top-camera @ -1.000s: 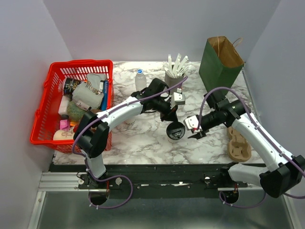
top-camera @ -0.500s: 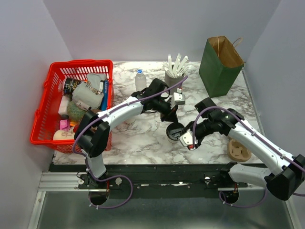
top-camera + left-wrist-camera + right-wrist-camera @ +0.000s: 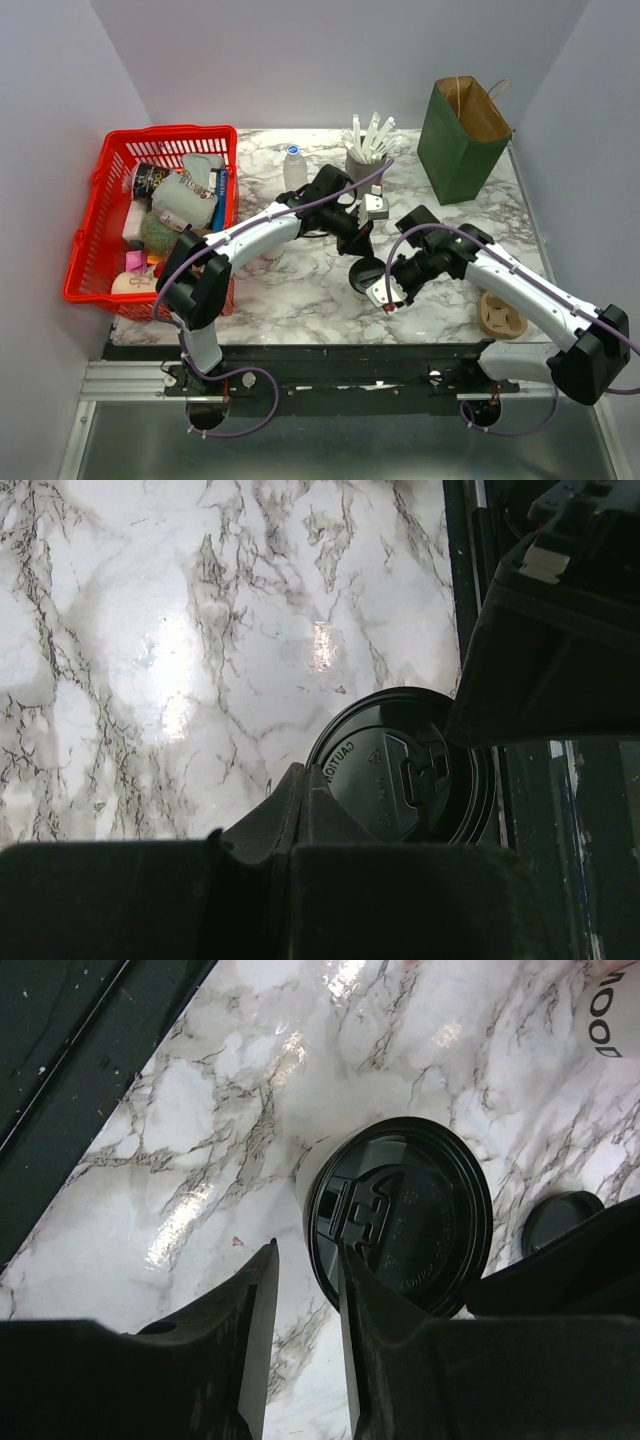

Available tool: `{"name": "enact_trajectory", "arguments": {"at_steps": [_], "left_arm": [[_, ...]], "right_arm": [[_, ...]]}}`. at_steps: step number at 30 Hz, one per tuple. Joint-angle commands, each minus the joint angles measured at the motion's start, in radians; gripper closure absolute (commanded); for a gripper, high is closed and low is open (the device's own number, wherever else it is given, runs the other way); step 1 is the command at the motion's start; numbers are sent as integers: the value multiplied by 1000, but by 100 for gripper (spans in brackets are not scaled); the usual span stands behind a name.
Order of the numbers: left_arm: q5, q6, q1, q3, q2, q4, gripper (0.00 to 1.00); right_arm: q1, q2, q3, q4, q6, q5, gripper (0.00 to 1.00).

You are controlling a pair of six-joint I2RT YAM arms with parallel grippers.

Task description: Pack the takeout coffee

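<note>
The takeout coffee, a cream-white cup with a black lid, stands on the marble near the front middle of the table. The lid fills the lower part of the left wrist view and sits centre-right in the right wrist view. My left gripper hovers just behind and above the cup, shut and empty. My right gripper is at the cup's front right side. It is open with a narrow gap; one fingertip overlaps the lid's edge, and a bit of the lid and marble show between the fingers.
A red basket of groceries stands at the left. Along the back are a water bottle, a grey cup of white sticks and a green paper bag. A cup holder lies front right.
The right arm has lowered and turned its gripper at the cup's side, and its jaws have narrowed. The left arm and the cup have stayed still.
</note>
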Motion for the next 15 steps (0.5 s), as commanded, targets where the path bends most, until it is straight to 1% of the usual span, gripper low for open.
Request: {"name": "enact_trajectory", "arguments": {"at_steps": [1, 3, 8, 11, 12, 15], "left_arm": [[40, 5, -5, 32, 16, -4, 100], [40, 3, -5, 37, 20, -2, 100], [41, -1, -5, 46, 25, -4, 100], [43, -6, -5, 52, 27, -2, 100], [43, -11, -4, 57, 30, -2, 100], [38, -43, -1, 57, 27, 16, 99]], "right_arm": [[14, 17, -1, 11, -4, 34, 64], [15, 25, -2, 19, -5, 40, 68], [18, 34, -1, 36, 2, 52, 74], [20, 34, 3, 43, 6, 57, 82], [20, 34, 7, 42, 9, 57, 86], [20, 26, 29, 40, 22, 44, 93]]}}
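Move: The lidded coffee cup stands just beyond the right hand: its black lid's middle is about 3 cm ahead, 4 cm to the left and some 1 cm lower. The spare black lid lies on the table about 16 cm ahead and 13 cm left of that hand, the white cup about 8 cm ahead and 27 cm left, both lower. From the left hand, the coffee cup's lid is some 5 cm straight back and barely below. At the near right rim of the coffee cup's lid, the right fingers draw together from well apart to almost shut, while the hand nudges about 1 cm forward and a little less down, bearing on the rim and pushing it forward. The wrist hardly turns. Across the lid, the shut left fingers stay close by the far rim. ##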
